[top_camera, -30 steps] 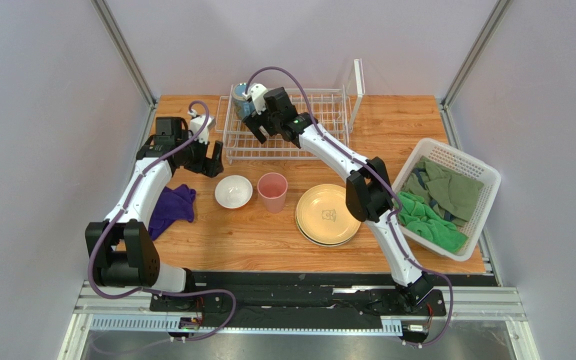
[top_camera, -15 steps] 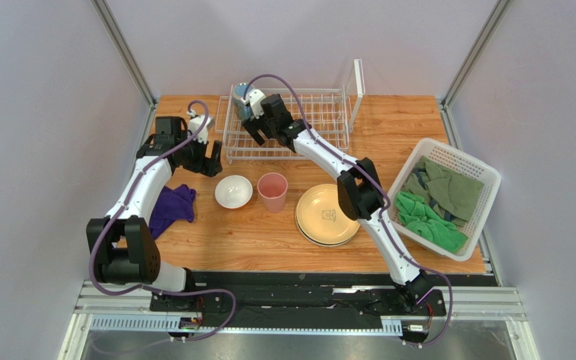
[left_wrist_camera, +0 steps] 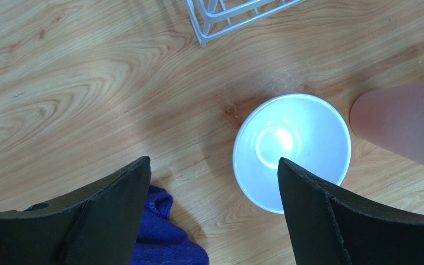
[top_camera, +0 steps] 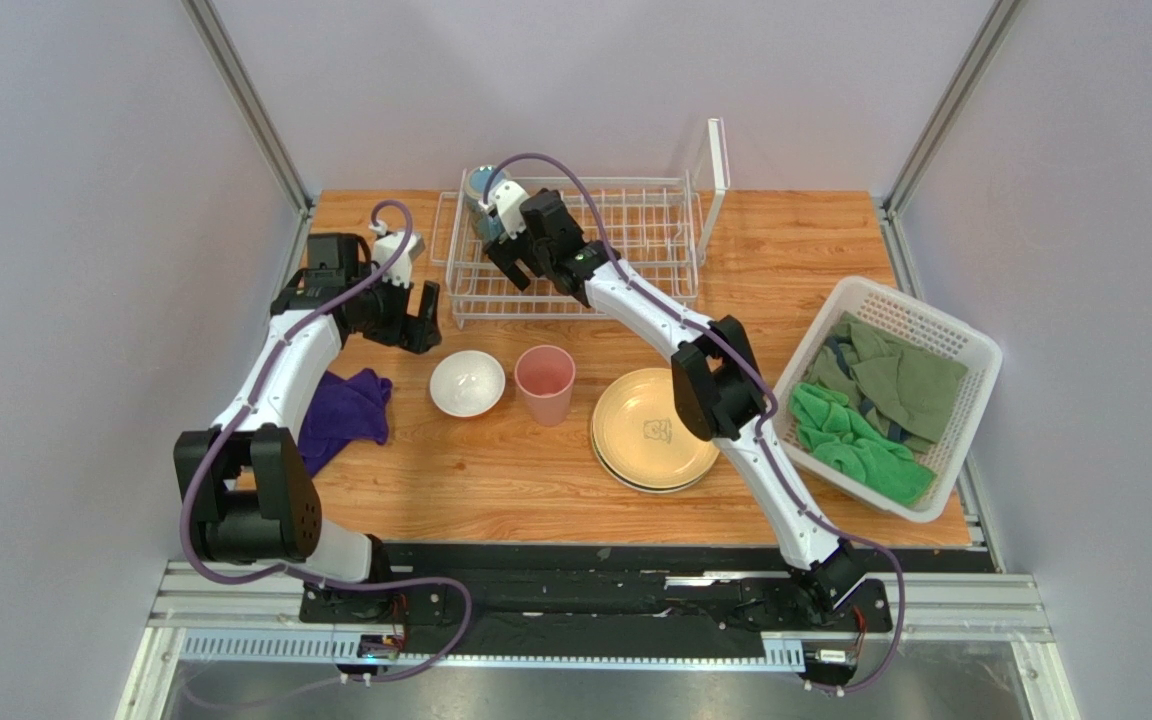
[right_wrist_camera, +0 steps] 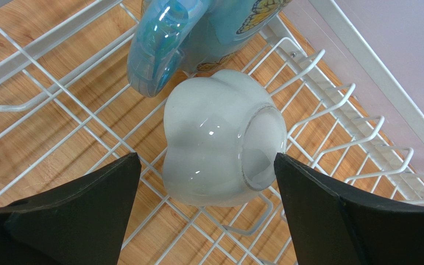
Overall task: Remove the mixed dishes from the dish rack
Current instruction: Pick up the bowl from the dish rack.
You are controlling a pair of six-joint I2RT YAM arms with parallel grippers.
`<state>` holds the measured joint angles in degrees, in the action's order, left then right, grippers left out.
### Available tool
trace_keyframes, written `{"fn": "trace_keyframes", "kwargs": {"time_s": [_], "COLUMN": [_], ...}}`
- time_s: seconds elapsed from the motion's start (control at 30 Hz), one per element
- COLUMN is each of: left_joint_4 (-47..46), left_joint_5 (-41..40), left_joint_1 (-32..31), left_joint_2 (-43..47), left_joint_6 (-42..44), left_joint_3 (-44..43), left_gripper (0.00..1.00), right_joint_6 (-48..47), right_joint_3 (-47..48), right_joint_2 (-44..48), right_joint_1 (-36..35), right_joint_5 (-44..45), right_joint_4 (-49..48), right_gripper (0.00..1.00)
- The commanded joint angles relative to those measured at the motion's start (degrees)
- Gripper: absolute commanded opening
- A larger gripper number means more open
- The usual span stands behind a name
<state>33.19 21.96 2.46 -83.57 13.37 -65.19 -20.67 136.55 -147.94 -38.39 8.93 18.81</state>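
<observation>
The white wire dish rack (top_camera: 627, 225) stands at the back of the table. In its left end a blue mug (right_wrist_camera: 197, 27) with a butterfly print lies beside a small white bowl (right_wrist_camera: 220, 146) tipped on its side, its foot turned toward me. My right gripper (right_wrist_camera: 207, 157) hovers open just over that bowl, one finger on each side and neither touching it. My left gripper (left_wrist_camera: 213, 161) hangs open and empty over bare wood left of the rack's front corner (left_wrist_camera: 225, 14). On the table stand a white bowl (top_camera: 467, 383), a pink tumbler (top_camera: 545, 383) and a cream-yellow plate (top_camera: 656, 428).
A purple cloth (top_camera: 342, 417) lies at the table's left, partly under my left finger in the wrist view. A white lattice basket (top_camera: 973, 360) holding green cloths sits at the right edge. The rack's tall white panel (top_camera: 716, 165) rises at its right end.
My right gripper has slid a little further left along the rack toward the mug and white bowl, staying open. The left arm has barely shifted.
</observation>
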Motion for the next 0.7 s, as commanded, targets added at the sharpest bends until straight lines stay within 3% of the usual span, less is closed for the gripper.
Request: {"fn": "trace_keyframes", "kwargs": {"time_s": [0.0,0.67], "left_joint_4": [-1.6,-1.1], "left_joint_5": [1.2,2.1], "left_joint_1": [0.8,1.7], "left_joint_2": [-0.9,-1.2], "left_joint_6": [0.0,0.0], "left_joint_3": [-2.0,-2.7], "left_gripper": [0.92,0.91], "right_joint_6": [-2.4,-2.6], "right_joint_3": [2.8,3.5], "right_joint_2": [-1.3,-1.6], "right_joint_1": [-0.1,0.0], "right_joint_5": [1.9,2.5], "right_joint_4": [-4.4,-4.8], "right_gripper": [0.97,0.66]}}
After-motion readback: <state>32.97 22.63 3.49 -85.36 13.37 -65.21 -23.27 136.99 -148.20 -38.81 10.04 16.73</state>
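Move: The white lobed bowl lies tipped in the dish rack just beyond the right hand's open fingers, about 3 cm ahead, level sideways and 2 cm lower. The blue mug stands roughly 6 cm ahead and 8 cm left of that hand, at about its height; the rack's front rail runs some 6 cm straight behind it and 3 cm lower. From the left hand the lobed bowl is about 18 cm ahead, 16 cm right and 5 cm lower. The white lobed bowl is closed in on from both sides: the right hand's fingers, wide open at first, shut by about a third, one at its left side and the other at its foot. Meanwhile the right hand barely shifts, half a centimetre left, then about 1 cm up and slightly forward, still pointing forward-left and down. ##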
